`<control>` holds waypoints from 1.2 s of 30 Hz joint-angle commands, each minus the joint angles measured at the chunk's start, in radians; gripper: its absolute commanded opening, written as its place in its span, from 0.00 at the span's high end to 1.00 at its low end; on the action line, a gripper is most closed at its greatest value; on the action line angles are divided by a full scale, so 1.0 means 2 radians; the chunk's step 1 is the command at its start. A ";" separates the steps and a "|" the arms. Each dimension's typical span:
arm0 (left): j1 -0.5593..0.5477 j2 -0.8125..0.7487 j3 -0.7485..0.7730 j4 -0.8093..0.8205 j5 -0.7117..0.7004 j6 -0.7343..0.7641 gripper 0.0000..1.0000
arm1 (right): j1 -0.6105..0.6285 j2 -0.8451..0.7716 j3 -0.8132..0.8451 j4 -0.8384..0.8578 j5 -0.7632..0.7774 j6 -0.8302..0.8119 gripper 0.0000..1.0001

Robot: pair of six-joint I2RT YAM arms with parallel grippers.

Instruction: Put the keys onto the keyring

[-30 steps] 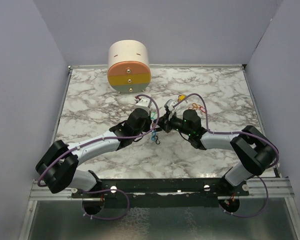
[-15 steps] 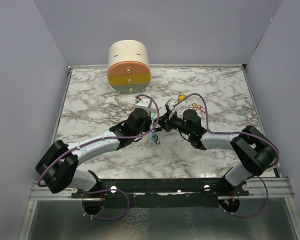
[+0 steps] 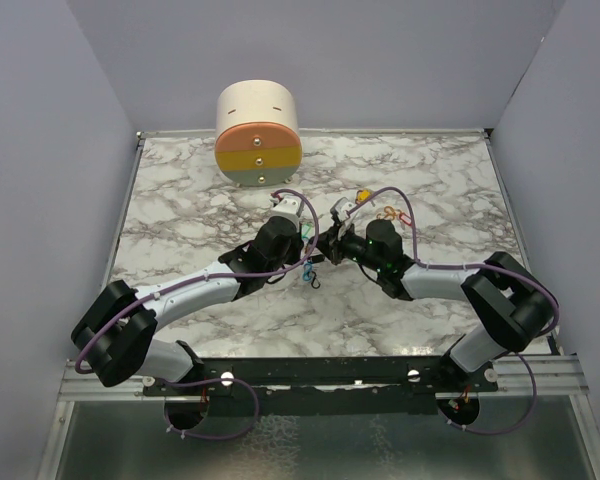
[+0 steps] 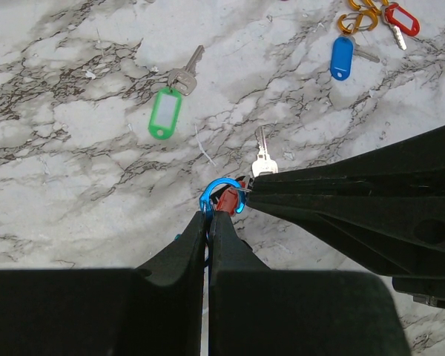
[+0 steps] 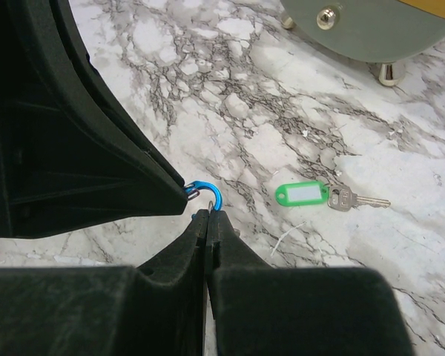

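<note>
My left gripper (image 4: pixel 209 216) is shut on the blue carabiner keyring (image 4: pixel 221 191), whose loop sticks out past the fingertips. My right gripper (image 5: pixel 208 213) is shut, pinching a small metal ring (image 5: pixel 209 203) against the blue keyring (image 5: pixel 210 194). A reddish piece (image 4: pixel 229 200) sits inside the loop. A bare silver key (image 4: pixel 262 159) shows just beyond the tips; whether it hangs from the ring is unclear. The green-tagged key (image 4: pixel 165 113) and blue-tagged key (image 4: pixel 342 56) lie on the marble. Both grippers meet mid-table (image 3: pixel 321 249).
A red-tagged key (image 4: pixel 402 18) lies with orange clip loops (image 4: pixel 354 20) at the far right. A yellow-tagged key (image 3: pixel 364 196) lies behind the right arm. The round drawer unit (image 3: pixel 258 135) stands at the back left. Grey walls enclose the marble table (image 3: pixel 450 180).
</note>
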 commanded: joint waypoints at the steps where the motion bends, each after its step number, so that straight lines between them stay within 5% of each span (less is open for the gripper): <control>1: 0.001 -0.007 -0.001 0.000 0.009 0.004 1.00 | 0.003 -0.019 -0.007 0.022 0.021 0.001 0.99; 14: 0.001 -0.004 0.002 -0.001 0.014 0.006 1.00 | 0.003 -0.028 -0.013 0.027 0.034 0.003 0.99; 23: 0.001 -0.008 0.000 -0.001 0.009 0.001 0.55 | 0.003 -0.036 -0.016 0.022 0.058 0.006 0.99; 36: 0.001 -0.062 -0.031 -0.004 -0.063 -0.017 0.27 | -0.004 -0.039 0.008 -0.048 0.197 0.019 0.99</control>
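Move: The blue clip is already between the two hands, shut in the left fingertips about 1 cm ahead of the left hand point and about 1 cm to the left of the right hand, level with it. On the table some 10 cm below, from the left hand, the black tag lies about 3 cm ahead and 3 cm right, the light blue clip level with it and 2 cm right, and the green tag 11 cm straight ahead. The orange clips lie roughly 15 cm ahead and 20 cm right of the right hand. The blue clip is let go by the left fingers, which open about two-thirds while their hand stays put, then ease some 2 cm left and up, away from the clip. The right fingers stay shut and keep hold of the joined pieces; their hand drifts right and slightly up, then quickens right and forward, about 4 cm in all, turning some 15 degrees clockwise. ##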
